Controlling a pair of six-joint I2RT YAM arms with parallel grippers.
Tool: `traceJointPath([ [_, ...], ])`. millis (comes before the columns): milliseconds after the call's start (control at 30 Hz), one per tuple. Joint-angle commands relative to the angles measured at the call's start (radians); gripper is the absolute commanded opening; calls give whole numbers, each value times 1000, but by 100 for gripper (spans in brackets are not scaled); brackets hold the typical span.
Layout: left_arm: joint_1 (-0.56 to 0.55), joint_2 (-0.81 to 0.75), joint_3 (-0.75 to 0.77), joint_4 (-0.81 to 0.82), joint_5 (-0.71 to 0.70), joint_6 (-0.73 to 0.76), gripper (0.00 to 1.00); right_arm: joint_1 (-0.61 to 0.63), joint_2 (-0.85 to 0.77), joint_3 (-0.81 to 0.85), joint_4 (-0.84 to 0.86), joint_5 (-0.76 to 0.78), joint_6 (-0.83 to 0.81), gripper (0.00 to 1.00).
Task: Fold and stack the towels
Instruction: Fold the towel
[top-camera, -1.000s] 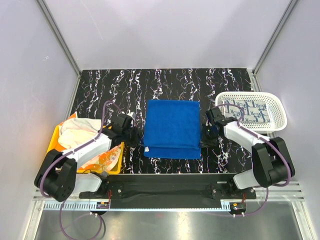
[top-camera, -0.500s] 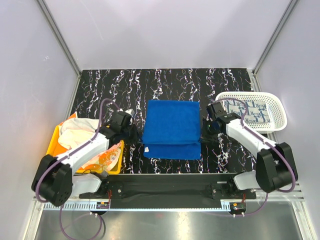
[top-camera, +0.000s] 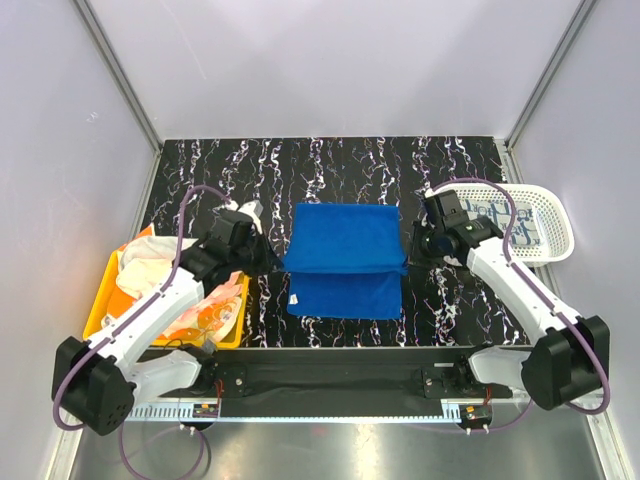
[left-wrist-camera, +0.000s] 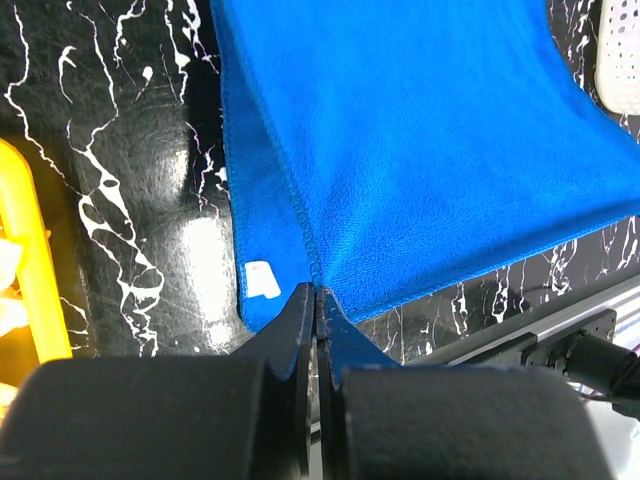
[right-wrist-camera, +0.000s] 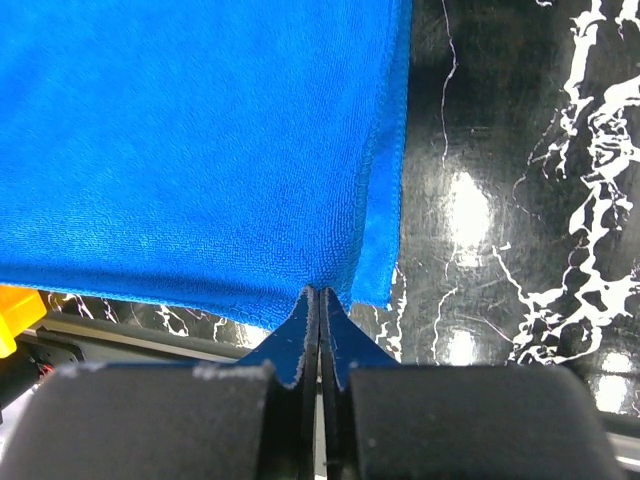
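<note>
A royal blue towel (top-camera: 345, 240) lies in the middle of the black marbled table, folded in layers. My left gripper (top-camera: 279, 265) is shut on the near left corner of its top layer, and my right gripper (top-camera: 408, 262) is shut on the near right corner. That layer hangs raised between them above the lower layer (top-camera: 345, 295). In the left wrist view the gripper (left-wrist-camera: 316, 290) pinches the stitched hem of the blue towel (left-wrist-camera: 420, 140) beside a white tag (left-wrist-camera: 258, 280). The right wrist view shows the gripper (right-wrist-camera: 320, 292) pinching the blue towel (right-wrist-camera: 200, 140) at its corner.
A yellow bin (top-camera: 100, 300) at the left holds an off-white towel (top-camera: 150, 262) and an orange-and-white patterned one (top-camera: 205, 315). A white perforated basket (top-camera: 555, 215) at the right holds a white towel with blue pattern (top-camera: 500, 218). Grey walls enclose the table.
Both grippers have risen and moved toward the back, carrying the near edge of the blue towel's top layer up off the lower layer. Both stay shut.
</note>
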Motion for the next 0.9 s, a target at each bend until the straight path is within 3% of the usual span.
traceJointPath([
  [0, -1, -35, -25, -4, -10, 7, 0, 9, -50, -9, -27, 23, 1, 0],
  [433, -17, -45, -171, 83, 25, -30, 0, 9, -44, -173, 73, -31, 34, 0],
  [867, -99, 69, -287, 216, 36, -88, 2, 15, -2, -317, 202, -74, 113, 3],
])
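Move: Both my hands hold the near corners of the towel's upper layer in the air. The lower layer's near-left corner lies about 7 cm back, 1 cm right and 11 cm below my left hand, the white tag roughly 3 cm back and 1 cm right; the yellow bin's middle is some 23 cm left and 2 cm back. From my right hand, the near-right corner lies straight back about 7 cm, 11 cm below; the white basket's middle is 14 cm ahead, 21 cm right. Together my two hands draw the upper layer's near edge back towards the lower layer's near edge, easing back first and then sinking steeply, about 9 cm down and 5 cm back in all. My fingers stay shut on the two corners while both wrists tip some 10 degrees further, turning the fingertips down and back towards me. ##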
